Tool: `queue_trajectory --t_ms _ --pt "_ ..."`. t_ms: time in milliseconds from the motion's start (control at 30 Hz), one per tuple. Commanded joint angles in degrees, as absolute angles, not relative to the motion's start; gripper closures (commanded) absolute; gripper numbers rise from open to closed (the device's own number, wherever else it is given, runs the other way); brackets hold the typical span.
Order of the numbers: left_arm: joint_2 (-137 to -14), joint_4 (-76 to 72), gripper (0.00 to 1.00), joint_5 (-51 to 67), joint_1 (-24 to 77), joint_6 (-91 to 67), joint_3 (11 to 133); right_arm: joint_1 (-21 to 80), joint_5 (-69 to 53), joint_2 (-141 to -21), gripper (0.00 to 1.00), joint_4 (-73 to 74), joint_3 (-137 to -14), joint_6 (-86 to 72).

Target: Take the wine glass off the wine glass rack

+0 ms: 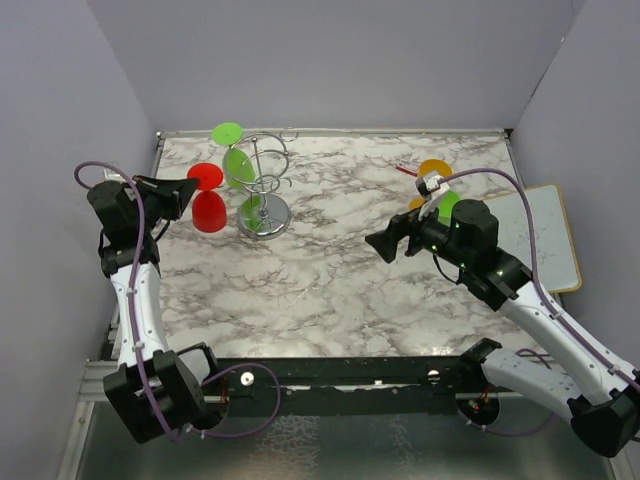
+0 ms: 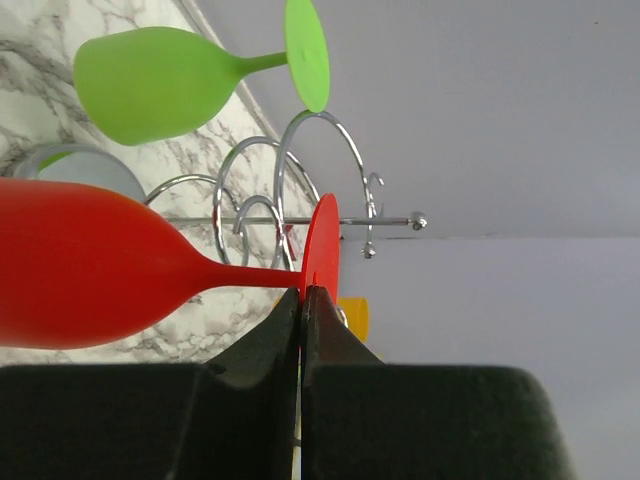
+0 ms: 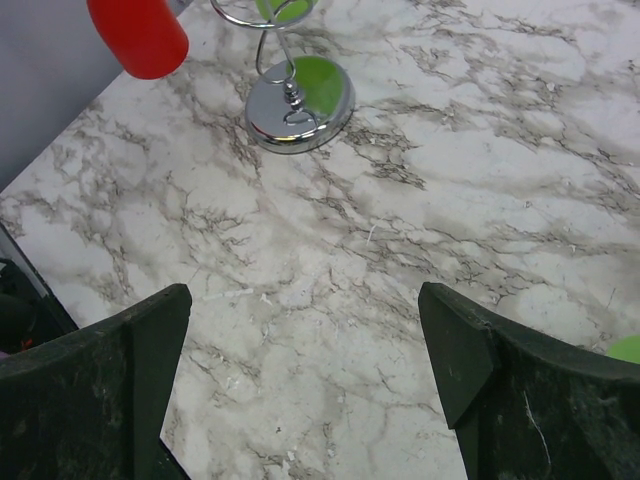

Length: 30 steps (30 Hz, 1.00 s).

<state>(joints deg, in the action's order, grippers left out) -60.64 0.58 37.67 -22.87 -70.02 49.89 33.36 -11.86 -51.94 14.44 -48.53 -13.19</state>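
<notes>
A red wine glass [image 1: 209, 210] hangs in the air upside down, just left of the chrome wine glass rack [image 1: 263, 190] and apart from its wire arms. My left gripper [image 1: 192, 188] is shut on the thin edge of the red glass's round foot [image 2: 322, 245]; in the left wrist view the left gripper [image 2: 302, 292] pinches that foot between its black jaws. A green wine glass [image 2: 160, 85] still hangs from a looped arm of the rack [image 2: 300, 160]. My right gripper [image 1: 380, 245] hovers open over the bare marble, right of centre, holding nothing.
The rack's round base [image 3: 300, 100] stands on the marble table [image 1: 330, 290] at the back left. An orange glass [image 1: 435, 168] and a green one [image 1: 447, 205] stand at the back right behind the right arm. A white board [image 1: 545, 235] lies past the right edge. Grey walls enclose the table.
</notes>
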Motion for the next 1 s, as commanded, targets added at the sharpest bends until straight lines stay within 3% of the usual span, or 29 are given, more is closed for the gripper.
queue_trajectory --t_ms 0,300,700,867,967 --pt "-58.5 5.9 1.0 34.2 -23.2 -64.3 53.3 33.4 -9.9 -50.4 0.01 16.9 -51.2 -12.7" --pt "-53.9 18.2 1.0 23.7 -23.2 -55.0 60.7 33.4 -6.9 -48.4 0.0 20.1 -53.6 -12.6" --pt "-56.3 19.2 1.0 26.7 -13.7 -44.4 79.1 33.4 -3.8 -48.2 0.0 25.2 -58.5 -12.9" --pt "-57.4 12.0 1.0 32.5 -7.1 -44.1 82.3 33.4 -4.4 -46.3 0.0 26.7 -60.1 -13.5" --pt "-56.8 -0.5 1.0 40.5 -3.9 -50.5 78.6 33.4 -5.2 -45.8 0.0 28.3 -61.8 -13.9"
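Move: The left gripper still pinches the red wine glass by its foot, the bowl hanging about 9 cm below and 2 cm ahead, 1 cm right. From this hand the rack's middle lies some 10 cm ahead, 12 cm right and 13 cm below; the hanging green glass is about 14 cm ahead, 7 cm right, 7 cm below. For the empty right hand the rack is roughly 25 cm ahead, 27 cm left and 8 cm below. Lift the left gripper about 19 cm with the red glass's foot kept pinched, rising above the rack's level; let it drift slightly left first, then sweep right and a little back. Meanwhile tip the fingers up and roll the hand's left side up, some 30 degrees each, swinging the bowl out leftward. Raise the open right gripper about 6 cm, easing right. ##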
